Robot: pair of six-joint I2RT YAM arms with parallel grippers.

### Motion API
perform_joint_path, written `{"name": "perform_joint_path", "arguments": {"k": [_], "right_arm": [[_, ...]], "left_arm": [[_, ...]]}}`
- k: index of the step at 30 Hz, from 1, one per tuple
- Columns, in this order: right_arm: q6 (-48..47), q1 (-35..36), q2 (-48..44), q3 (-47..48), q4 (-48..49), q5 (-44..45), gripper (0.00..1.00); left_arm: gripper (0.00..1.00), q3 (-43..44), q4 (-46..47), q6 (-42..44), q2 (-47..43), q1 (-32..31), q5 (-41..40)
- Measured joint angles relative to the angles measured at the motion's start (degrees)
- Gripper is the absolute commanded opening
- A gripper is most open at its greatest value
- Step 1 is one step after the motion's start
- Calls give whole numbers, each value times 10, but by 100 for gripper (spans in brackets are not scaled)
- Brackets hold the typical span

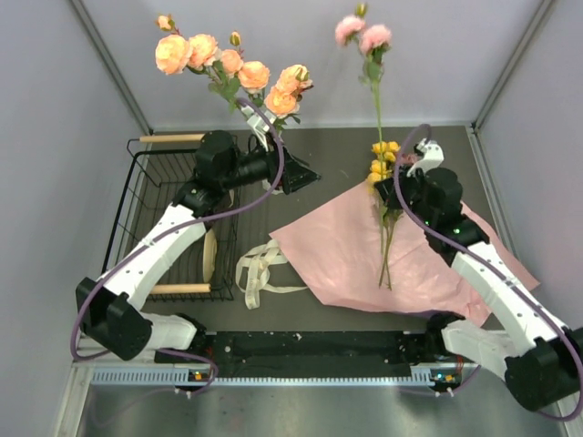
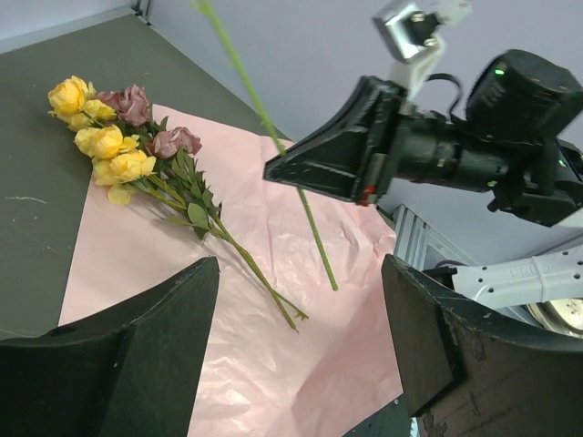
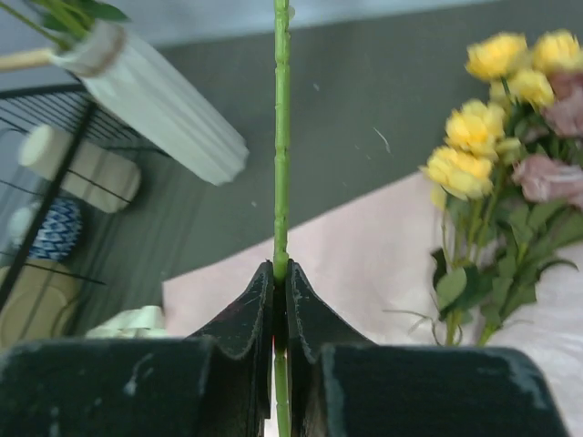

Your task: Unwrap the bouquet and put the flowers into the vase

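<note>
My right gripper (image 3: 281, 273) is shut on the green stem (image 3: 281, 137) of a pink rose. It holds the rose upright above the paper, with the blooms (image 1: 363, 35) high up. The unfolded pink wrap (image 1: 346, 255) lies flat, and yellow and mauve flowers (image 2: 114, 137) lie on it beside that gripper (image 1: 393, 193). The white ribbed vase (image 3: 164, 100) stands by the basket and holds peach roses (image 1: 228, 64). My left gripper (image 2: 301, 337) is open and empty near the vase, facing the paper.
A black wire basket (image 1: 137, 209) at the left holds a beige cup (image 3: 82, 168) lying on its side and a blue-patterned bowl (image 3: 50, 228). The cream ribbon (image 1: 260, 269) lies loose between the basket and the paper. Grey walls close in the back and both sides.
</note>
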Motion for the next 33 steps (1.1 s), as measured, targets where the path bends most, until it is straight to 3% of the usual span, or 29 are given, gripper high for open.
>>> {"name": "perform_joint_path", "arguments": {"k": [8, 25, 28, 33], "right_arm": [[15, 0, -102, -70, 115, -107, 0], [38, 12, -144, -90, 187, -268, 0], [38, 20, -150, -94, 190, -280, 0], [27, 35, -150, -94, 188, -288, 0]], "left_arm": [[75, 30, 15, -30, 28, -2, 11], [76, 149, 154, -148, 174, -47, -19], [70, 158, 169, -161, 178, -47, -21], [42, 181, 180, -167, 180, -47, -23]]}}
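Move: The upper stem of the pink flower, held by the right gripper, lies about 14 cm ahead of the left gripper, 17 cm to its right and 4 cm lower; the vase stands 13 cm ahead of it, 8 cm left and 24 cm below. From the right gripper, the left gripper is some 19 cm left, 4 cm back and 12 cm higher, the vase 27 cm left, 9 cm ahead and 11 cm lower, and the yellow flower heads 13 cm ahead, 1 cm right, 20 cm down. Keep the right gripper shut on the pink flower's stem and carry it back about 10 cm, up and to the left towards the left gripper, swinging its fingers left some 30 degrees and tipping them up. Meanwhile bring the open left gripper right and forward to the upper stem while rising, fingers tilting upward, then straight up, and start closing them around the stem at the end. ##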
